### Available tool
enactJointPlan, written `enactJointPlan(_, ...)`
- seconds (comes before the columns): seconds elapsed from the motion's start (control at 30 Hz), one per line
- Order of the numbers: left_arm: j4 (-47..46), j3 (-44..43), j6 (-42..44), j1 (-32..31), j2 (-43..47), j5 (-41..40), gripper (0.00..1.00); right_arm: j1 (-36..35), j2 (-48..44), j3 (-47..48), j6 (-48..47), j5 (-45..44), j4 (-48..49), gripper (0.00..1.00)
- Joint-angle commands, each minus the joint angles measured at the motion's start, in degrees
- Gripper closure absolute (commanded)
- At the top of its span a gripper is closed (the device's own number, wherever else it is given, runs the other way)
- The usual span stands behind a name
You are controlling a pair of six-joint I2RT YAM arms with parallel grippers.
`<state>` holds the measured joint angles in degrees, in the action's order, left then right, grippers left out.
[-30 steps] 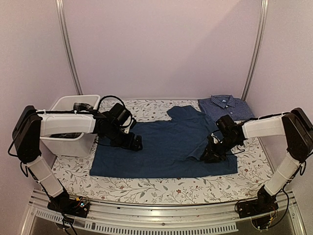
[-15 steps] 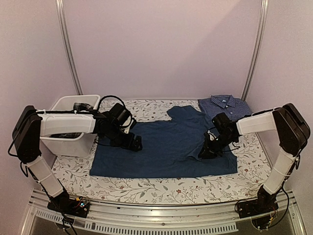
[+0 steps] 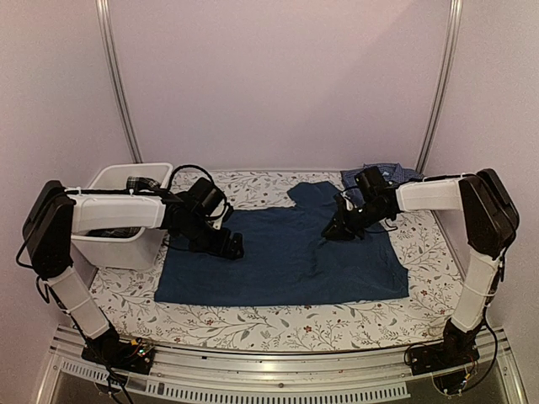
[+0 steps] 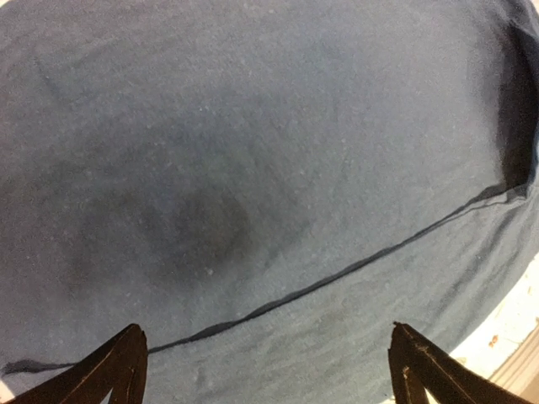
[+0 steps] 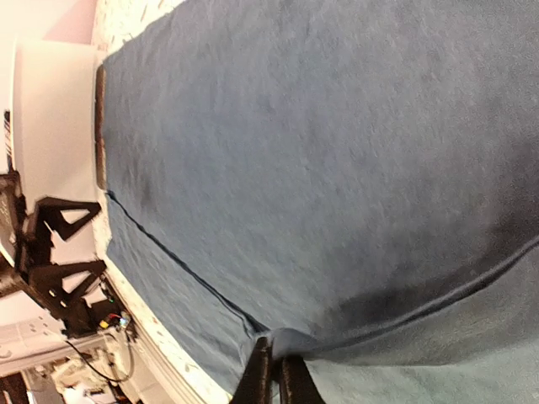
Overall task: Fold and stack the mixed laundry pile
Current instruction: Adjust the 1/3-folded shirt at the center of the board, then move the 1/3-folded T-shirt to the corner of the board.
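Note:
A dark blue T-shirt [image 3: 278,257] lies spread flat on the floral tablecloth. My right gripper [image 3: 333,229] is over its right part, shut on a pinched fold of the T-shirt [image 5: 320,151]; the closed jaws [image 5: 274,374] hold a small ridge of cloth. My left gripper [image 3: 232,247] hovers low over the shirt's left side, open, with only blue cloth [image 4: 253,168] between its fingertips [image 4: 126,362]. A folded blue-and-white check shirt [image 3: 404,174] lies at the back right, partly hidden by my right arm. A black-and-white plaid piece [image 3: 140,183] peeks from the tub.
A white plastic tub [image 3: 109,246] stands at the left edge, right behind my left arm, and appears as the tub [image 5: 50,109] in the right wrist view. The tablecloth [image 3: 253,318] runs to a metal rail along the near edge. Two slanted posts stand at the back.
My right gripper has shut on the T-shirt's cloth and moved from the front right toward the back and left, dragging the fold with it. The left arm has stayed still and open.

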<state>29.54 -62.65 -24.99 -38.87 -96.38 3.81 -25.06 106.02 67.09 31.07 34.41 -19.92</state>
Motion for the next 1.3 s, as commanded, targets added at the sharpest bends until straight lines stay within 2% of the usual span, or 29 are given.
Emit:
enactJointPlan(0.0, -0.28, -1.37, -0.12, 0.95, -1.26, -0.49, 0.00, -0.08, 6.51, 5.72, -1.50, 6.62, 2.93, 0.74)
enactJointPlan(0.1, 0.04, -1.53, 0.03, 1.37, -0.93, -0.78, 0.00, 0.20, 6.81, 8.10, -3.25, 7.89, 0.97, 0.56)
enactJointPlan(0.13, -0.07, -1.32, 0.03, 1.56, -0.66, -0.67, 0.00, 0.49, 5.58, 8.23, -3.94, 8.16, -0.07, 0.53)
enactJointPlan(0.3, -0.68, 0.67, 1.33, 2.15, 1.35, 1.14, 0.00, 3.49, -3.29, 4.51, -9.33, 3.63, -8.61, 0.47)
enactJointPlan(0.47, -1.76, 3.35, 3.62, 2.21, 1.49, 3.99, 0.00, 7.34, -10.27, -5.18, -12.43, -0.94, -10.67, 0.47)
enactJointPlan(0.57, -2.62, 3.76, 4.47, 2.18, 0.20, 4.42, 0.00, 7.88, -8.25, -5.22, -13.58, -3.82, -9.65, 0.48)
enactJointPlan(0.7, -2.78, 2.52, 4.96, 2.30, -3.63, 4.26, 0.00, 7.99, -1.15, -2.83, -13.46, -5.29, -10.05, 0.49)
enactJointPlan(0.9, -2.69, 3.62, 3.97, 2.30, -7.50, 4.46, 0.00, 8.31, 1.29, -7.49, -12.39, -8.35, -11.46, 0.49)
enactJointPlan(1.1, -2.05, 8.60, 1.57, 0.45, -5.58, 6.29, 0.00, 8.30, -3.07, -19.20, -8.93, -5.88, -11.56, 0.50)
enactJointPlan(1.27, 0.99, 12.09, -1.54, -5.41, -2.67, 7.64, 0.00, 8.18, -9.38, -26.82, -5.93, -3.80, -12.87, 0.49)
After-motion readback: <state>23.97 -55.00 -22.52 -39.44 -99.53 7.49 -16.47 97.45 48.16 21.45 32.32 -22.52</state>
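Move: The dark blue shirt lies spread beneath both hands, about 5 cm down: its middle is some 14 cm to the right of the wide-open left gripper and level with it. From the right gripper, which still pinches a raised bit of its folded layer, that middle is about 15 cm left and 3 cm back. The folded checked shirt lies some 21 cm ahead and 23 cm right of the right gripper; the white bin is about 35 cm left and 7 cm ahead of the left one. Forward a couple of centimetres, the right gripper opens about halfway and lets go of the cloth, lifts slightly while swinging about 9 cm to the right, then sinks onto the right part of the dark shirt and drags back towards the base. The left, wide open, drops about 5 cm onto the left part and draws back 2 cm alongside, both pressing with their fingertips. ##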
